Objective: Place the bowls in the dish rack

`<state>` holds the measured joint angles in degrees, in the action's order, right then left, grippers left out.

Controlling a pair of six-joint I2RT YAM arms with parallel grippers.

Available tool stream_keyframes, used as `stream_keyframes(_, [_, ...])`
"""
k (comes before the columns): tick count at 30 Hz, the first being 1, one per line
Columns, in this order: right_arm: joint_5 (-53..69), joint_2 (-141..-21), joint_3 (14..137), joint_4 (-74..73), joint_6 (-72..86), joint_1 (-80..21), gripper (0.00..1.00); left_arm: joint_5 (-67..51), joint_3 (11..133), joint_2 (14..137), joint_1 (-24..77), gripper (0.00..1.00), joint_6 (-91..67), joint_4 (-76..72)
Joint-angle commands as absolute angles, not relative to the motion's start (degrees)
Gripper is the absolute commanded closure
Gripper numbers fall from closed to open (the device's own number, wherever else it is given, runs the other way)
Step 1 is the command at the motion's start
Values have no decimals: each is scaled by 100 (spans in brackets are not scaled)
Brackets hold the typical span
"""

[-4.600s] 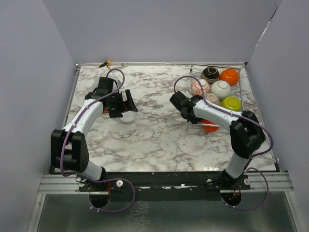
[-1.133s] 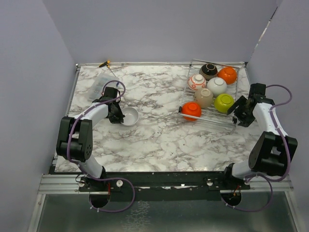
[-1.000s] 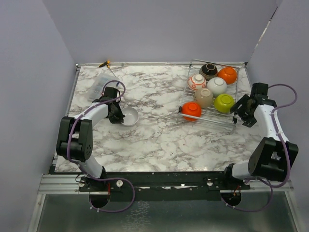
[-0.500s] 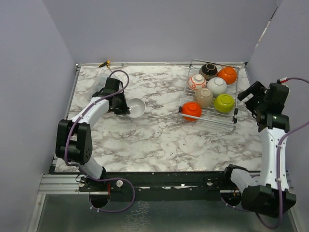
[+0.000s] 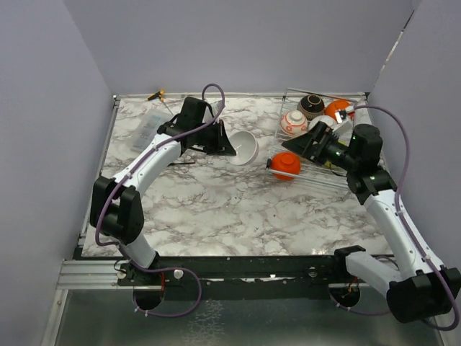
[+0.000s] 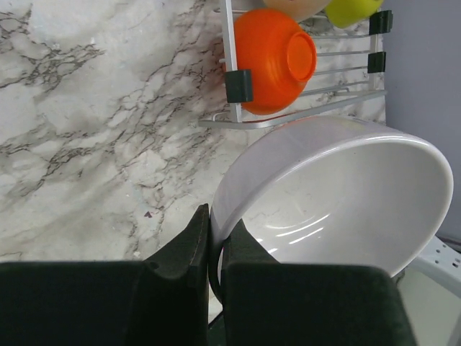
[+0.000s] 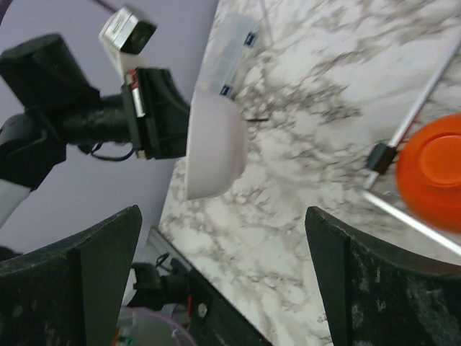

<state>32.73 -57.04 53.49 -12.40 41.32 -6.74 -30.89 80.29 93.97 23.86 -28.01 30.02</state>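
Observation:
My left gripper (image 5: 223, 141) is shut on the rim of a white bowl (image 5: 243, 147), held tilted above the marble just left of the dish rack (image 5: 324, 180). In the left wrist view the fingertips (image 6: 200, 229) pinch the white bowl's (image 6: 338, 194) wall. An orange bowl (image 5: 286, 165) sits upside down at the rack's near left corner. A patterned bowl (image 5: 294, 122), a dark brown bowl (image 5: 312, 106) and another orange bowl (image 5: 333, 109) sit further back. My right gripper (image 5: 310, 141) hovers open and empty over the rack, hiding other bowls. Its camera looks at the white bowl (image 7: 212, 144).
A clear plastic box (image 5: 148, 130) lies at the table's far left, with a small yellow and black object (image 5: 155, 94) by the back edge. Walls close in on the left, the back and the right. A lime green bowl (image 6: 353, 7) shows at the left wrist view's top edge.
My left gripper has lifted the white bowl and carried it right, toward the rack. My right arm swung in from the right edge to over the rack, and its jaws opened wider.

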Motion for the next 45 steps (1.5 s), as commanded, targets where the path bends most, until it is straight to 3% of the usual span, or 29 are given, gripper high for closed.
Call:
stream_keyframes(1, [3373,-6009,5097,-60,4990,-1614,0,-3836,8202,9570,2406,100,-2933,2971])
stream_keyframes(6, [3409,-6632,5192,447,5216,-2102,0,-4081,8215,9636,2418,100,-2993,2971])
stream_keyframes(12, [2796,-7224,5638,-611,4925,-2263,1,-4274,8230,9658,2424,100,-2908,2995])
stream_keyframes(16, [3028,-7473,5587,-434,4997,-2272,2,-4414,8265,9698,2442,100,-2854,2994])
stream_keyframes(30, [3926,-8058,5932,17,5300,-2285,30,-4249,8470,9974,2447,100,-2794,3037])
stream_keyframes(42, [4261,-8228,6077,320,5654,-2285,28,-3969,8440,9976,2446,100,-2611,3041])
stream_keyframes(45, [4275,-8246,6119,386,5739,-2286,34,-3886,8428,9968,2444,100,-2635,3043])
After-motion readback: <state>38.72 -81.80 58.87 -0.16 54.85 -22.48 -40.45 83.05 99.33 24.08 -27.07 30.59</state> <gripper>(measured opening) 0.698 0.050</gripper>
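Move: The left gripper already pinches the white bowl by its rim, the bowl's middle about 5 cm to its right and 1 cm ahead; the open right gripper waits some 23 cm to its right, 1 cm back and 6 cm higher. From the right gripper the white bowl lies about 18 cm left, 2 cm ahead and 6 cm below. The racked orange bowl is 23 cm below it and 1 cm ahead; the orange-patterned bowl stands 15 cm beyond that one and 3 cm to its right. Bring the right gripper about 12 cm left and some 5 cm down to the held white bowl, tipping it down and swinging it counter-clockwise, roughly 18 degrees each. Close its wide-open fingers partway, across rim side and base side, until they stop on the bowl. Keep the left pinch and ease that hand about 2 cm right, towards the right gripper. ##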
